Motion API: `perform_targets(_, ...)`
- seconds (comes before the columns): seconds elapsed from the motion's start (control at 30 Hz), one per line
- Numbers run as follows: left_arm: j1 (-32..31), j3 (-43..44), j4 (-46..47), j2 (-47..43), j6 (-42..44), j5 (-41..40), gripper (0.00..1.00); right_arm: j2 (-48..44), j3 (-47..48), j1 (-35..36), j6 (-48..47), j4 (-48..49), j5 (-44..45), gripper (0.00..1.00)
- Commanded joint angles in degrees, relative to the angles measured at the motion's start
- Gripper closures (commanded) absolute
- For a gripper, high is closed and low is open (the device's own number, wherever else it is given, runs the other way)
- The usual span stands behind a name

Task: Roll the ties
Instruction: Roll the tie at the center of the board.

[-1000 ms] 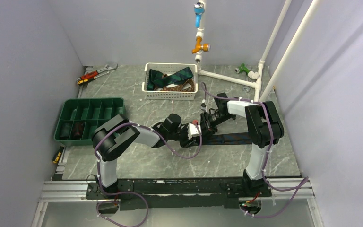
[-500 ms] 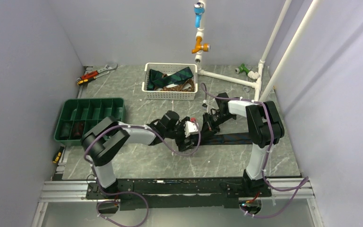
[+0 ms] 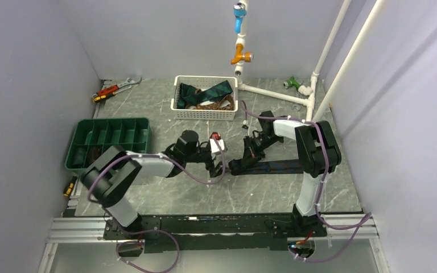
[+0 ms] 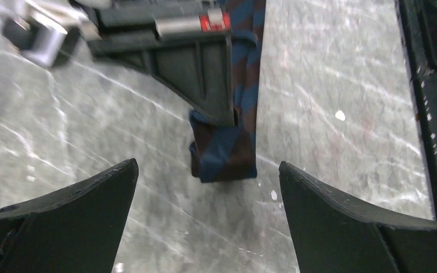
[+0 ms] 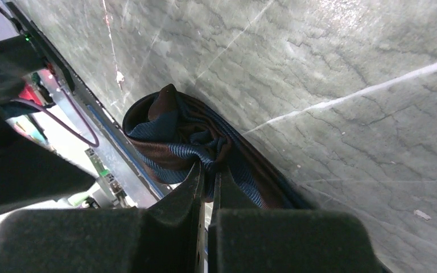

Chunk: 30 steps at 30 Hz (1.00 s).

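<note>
A navy and brown striped tie (image 3: 273, 166) lies stretched along the table toward the right. Its left end (image 4: 225, 149) is folded over into a small bunch. My right gripper (image 3: 243, 159) is shut on that folded end, and in the right wrist view the fabric (image 5: 170, 133) is pinched between the closed fingertips of the gripper (image 5: 207, 173). My left gripper (image 3: 218, 166) stands wide open just left of the tie's end and touches nothing. In the left wrist view the tie's folded end shows between that gripper's fingers (image 4: 91, 210). More ties (image 3: 207, 94) lie in the white basket.
The white basket (image 3: 203, 114) stands at the back centre. A green compartment tray (image 3: 108, 122) sits at the left with dark rolls (image 3: 88, 154) in it. A wrench (image 3: 116, 87) lies at back left. White pipes (image 3: 273, 94) run along the back right.
My left gripper opened wide and drew back to the left, away from the tie's end. My right gripper closed on the folded end and stayed in place.
</note>
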Motion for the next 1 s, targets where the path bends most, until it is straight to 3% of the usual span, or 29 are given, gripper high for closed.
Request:
perform_targets(0.0, -2.71, -3.39, 14.18, 6.64, -1.35, -0.95, 0.0, 1.5, -0.43, 1.18, -3.38, -1.13, 14.54, 1.0)
perform_targets(0.3, -6.79, 2.47, 19.72, 19.79, 2.61, -4.94, 0.01, 2.82, 0.02, 1.42, -2.67, -6.13, 15.41, 1.0)
perform_targets(0.47, -7.52, 4.77, 19.8, 24.41, 1.95, -6.92, 0.2, 2.47, -1.81, 1.51, -2.99, -5.69, 12.95, 1.0)
perform_targets(0.6, -7.52, 3.09, 16.65, 23.43, 5.21, -7.91, 0.53, 3.5, -0.75, 1.26, -3.14, -4.41, 9.9, 1.0)
perform_targets(0.67, -6.91, 0.8, 13.19, 20.65, 7.27, -8.6, 0.64, 3.33, 0.38, 1.21, -2.98, -3.12, 7.83, 1.0)
perform_targets(0.7, -6.44, -0.27, 10.91, 19.05, 8.15, -8.55, 0.67, 3.08, 1.0, 1.33, -2.72, -2.52, 6.89, 1.0)
perform_targets(0.87, -4.96, -4.45, 2.4, 13.17, 10.92, -8.54, 0.72, 0.61, 3.41, 0.93, -2.74, -1.53, -2.04, 0.73)
perform_targets(0.97, -4.93, -4.83, 1.99, 12.83, 10.39, -8.48, 0.71, -1.71, 1.26, 0.7, -2.16, 0.25, -5.79, 0.72)
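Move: About 5 cm to the left hand's right, 1 cm back and 9 cm below it lies the tie's rolled end, which the shut right fingers still hold by its near edge; from the right hand it sits some 3 cm left, 1 cm back, about level. The tie's flat run lies around 16 cm right of the left hand, 1 cm back and 10 cm lower. The white basket stands roughly 24 cm ahead, 7 cm left and 7 cm lower. Dropping about 8 cm with fingers wide and bowing slightly back, the left hand reaches some 5 cm right, straddles the rolled end and closes on it sideways, then draws about 4 cm left at that height. The right hand keeps its pinch almost in place until the left has its grip, then partly opens, lets go and edges a little over 1 cm left. ##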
